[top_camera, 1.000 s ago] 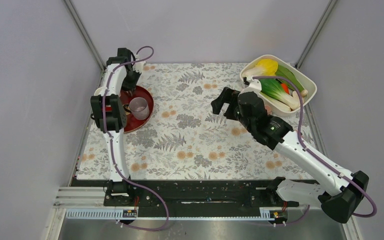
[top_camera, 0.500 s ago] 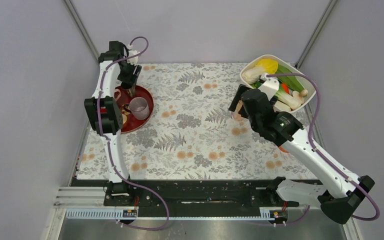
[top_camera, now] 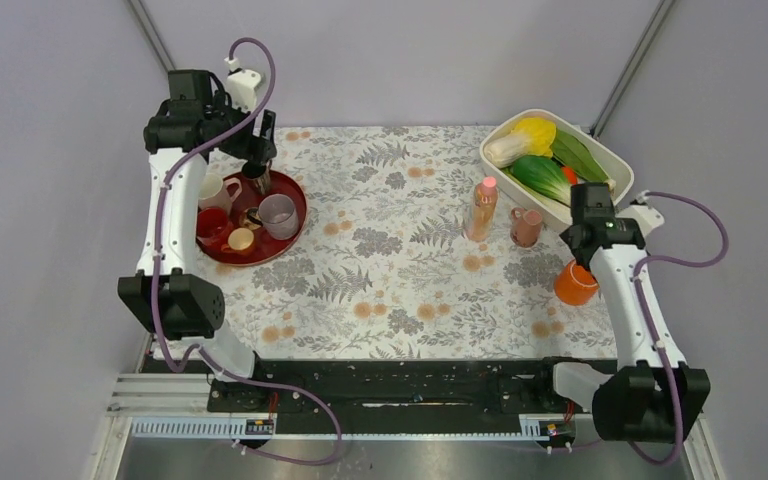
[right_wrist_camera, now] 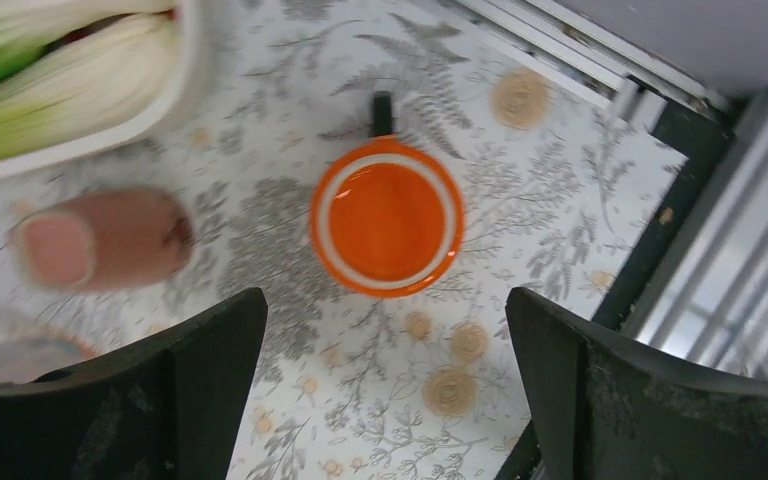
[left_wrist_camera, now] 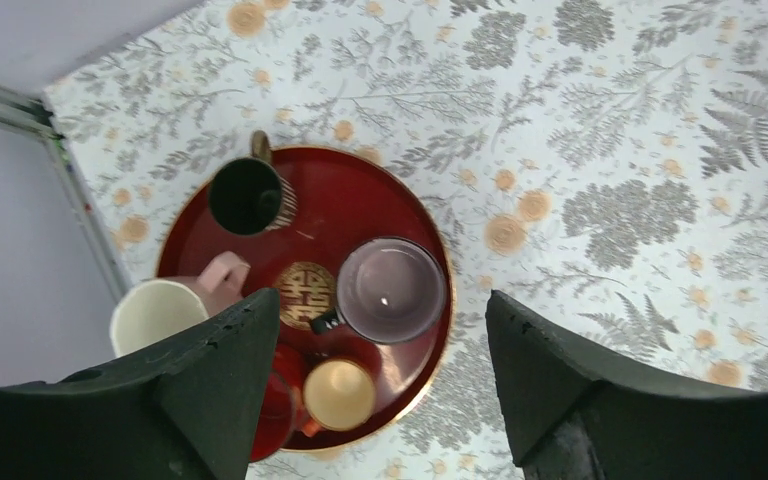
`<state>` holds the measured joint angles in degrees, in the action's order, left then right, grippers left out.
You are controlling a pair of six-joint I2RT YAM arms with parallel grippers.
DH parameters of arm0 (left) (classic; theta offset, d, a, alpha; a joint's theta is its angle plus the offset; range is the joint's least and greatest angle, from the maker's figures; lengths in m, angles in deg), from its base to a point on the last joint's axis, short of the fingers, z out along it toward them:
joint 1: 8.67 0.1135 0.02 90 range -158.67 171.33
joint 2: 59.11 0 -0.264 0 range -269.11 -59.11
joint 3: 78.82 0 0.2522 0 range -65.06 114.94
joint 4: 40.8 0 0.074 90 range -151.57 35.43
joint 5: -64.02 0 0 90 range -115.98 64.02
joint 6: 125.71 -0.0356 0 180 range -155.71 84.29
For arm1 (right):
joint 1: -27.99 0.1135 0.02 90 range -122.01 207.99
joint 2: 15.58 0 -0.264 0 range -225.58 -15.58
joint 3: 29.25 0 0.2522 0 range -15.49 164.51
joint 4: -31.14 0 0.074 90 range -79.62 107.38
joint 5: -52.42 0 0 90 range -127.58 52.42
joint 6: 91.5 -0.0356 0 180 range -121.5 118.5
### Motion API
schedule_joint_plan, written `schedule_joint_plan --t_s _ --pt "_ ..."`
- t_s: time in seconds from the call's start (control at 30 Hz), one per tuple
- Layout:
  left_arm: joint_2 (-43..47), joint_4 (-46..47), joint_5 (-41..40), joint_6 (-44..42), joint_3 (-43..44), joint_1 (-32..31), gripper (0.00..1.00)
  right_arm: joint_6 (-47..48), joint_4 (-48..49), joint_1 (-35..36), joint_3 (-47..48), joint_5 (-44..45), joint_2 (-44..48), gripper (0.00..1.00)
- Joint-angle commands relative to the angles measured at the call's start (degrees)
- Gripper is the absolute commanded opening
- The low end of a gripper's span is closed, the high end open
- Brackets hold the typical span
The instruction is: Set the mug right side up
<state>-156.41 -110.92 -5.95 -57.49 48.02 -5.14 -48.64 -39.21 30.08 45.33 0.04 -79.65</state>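
The pale pink mug [top_camera: 217, 190] stands at the left edge of the red tray [top_camera: 293, 190] with its whitish inside facing up. In the left wrist view the mug [left_wrist_camera: 160, 312] shows its mouth and its pink handle, partly behind my left finger. My left gripper [top_camera: 259, 163] hangs high above the tray, open and empty [left_wrist_camera: 385, 400]. My right gripper [top_camera: 592, 240] is open and empty at the right side of the table, above an orange cup [right_wrist_camera: 386, 215].
On the tray stand a greyish-mauve mug [left_wrist_camera: 388, 290], a dark cup [left_wrist_camera: 245, 195], a small yellow cup [left_wrist_camera: 340, 393] and a glossy red mug [top_camera: 212, 222]. A pink bottle [top_camera: 481, 208], a small pink cup [top_camera: 526, 227] and a white basin of vegetables [top_camera: 620, 170] stand at the right.
My left arm has risen and pulled back from the tray, uncovering the pink mug. My right arm has swung from the table's middle to the right, over the orange cup.
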Motion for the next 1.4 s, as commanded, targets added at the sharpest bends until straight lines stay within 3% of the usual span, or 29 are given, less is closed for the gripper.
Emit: schedule_joint_plan --t_s 0.0,0.17,0.33,0.53,0.87,0.97,1.23,1.37 --pt "4.4 1.4 4.5 2.8 -7.0 0.1 0.79 -6.3 -3.5 -9.8 -1.5 -1.5 -2.7 1.00" --pt "9.4 2.8 5.3 2.0 -13.5 0.2 0.80 -6.0 0.4 -16.0 -1.5 0.7 -5.8 1.00" --pt "11.5 2.0 3.7 0.2 -13.4 0.1 0.80 -5.0 -1.2 -18.5 2.1 2.0 -13.8 0.99" --pt "10.3 -0.6 4.2 0.0 -11.0 0.2 0.80 -7.4 3.0 -22.0 -0.3 -0.5 -16.8 0.97" --pt "9.4 -2.4 4.3 0.4 -9.1 0.2 0.80 3.4 14.9 -22.1 0.0 -6.4 -22.5 0.94" --pt "9.1 -2.4 4.5 0.5 -9.0 0.1 0.80 5.3 18.9 -22.1 -1.3 -12.7 -24.1 0.90" --pt "9.3 -2.5 4.8 0.7 -9.0 0.2 0.80 4.2 18.3 -22.1 -1.8 -13.1 -30.7 0.77" --pt "9.5 -2.6 4.3 0.0 -9.7 0.2 0.80 5.1 19.0 -22.1 -3.9 -13.0 -30.3 0.61"
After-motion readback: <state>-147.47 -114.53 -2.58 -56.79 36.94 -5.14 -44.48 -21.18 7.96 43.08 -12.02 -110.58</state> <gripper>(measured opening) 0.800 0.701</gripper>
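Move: The orange mug stands upside down about 14 cm below the right hand, some 2 cm back and 4 cm to its right, with the dark handle on the far right side. The pink mug stands about 13 cm farther out and 10 cm left of the orange one, and the bottle 13 cm farther out and 20 cm left of it. From the left hand, the orange mug is roughly 61 cm to the right, 22 cm back and 27 cm down. The right fingers come down onto the handle side of the orange mug and touch it: the hand sinks about 15 cm, first swinging 9 cm right and slightly back, then forward beside the handle. It turns some 25 degrees clockwise, then partly back, and the fingers close by under a third, the handle between them. The left hand, still open, draws back about 6 cm over the tray. ##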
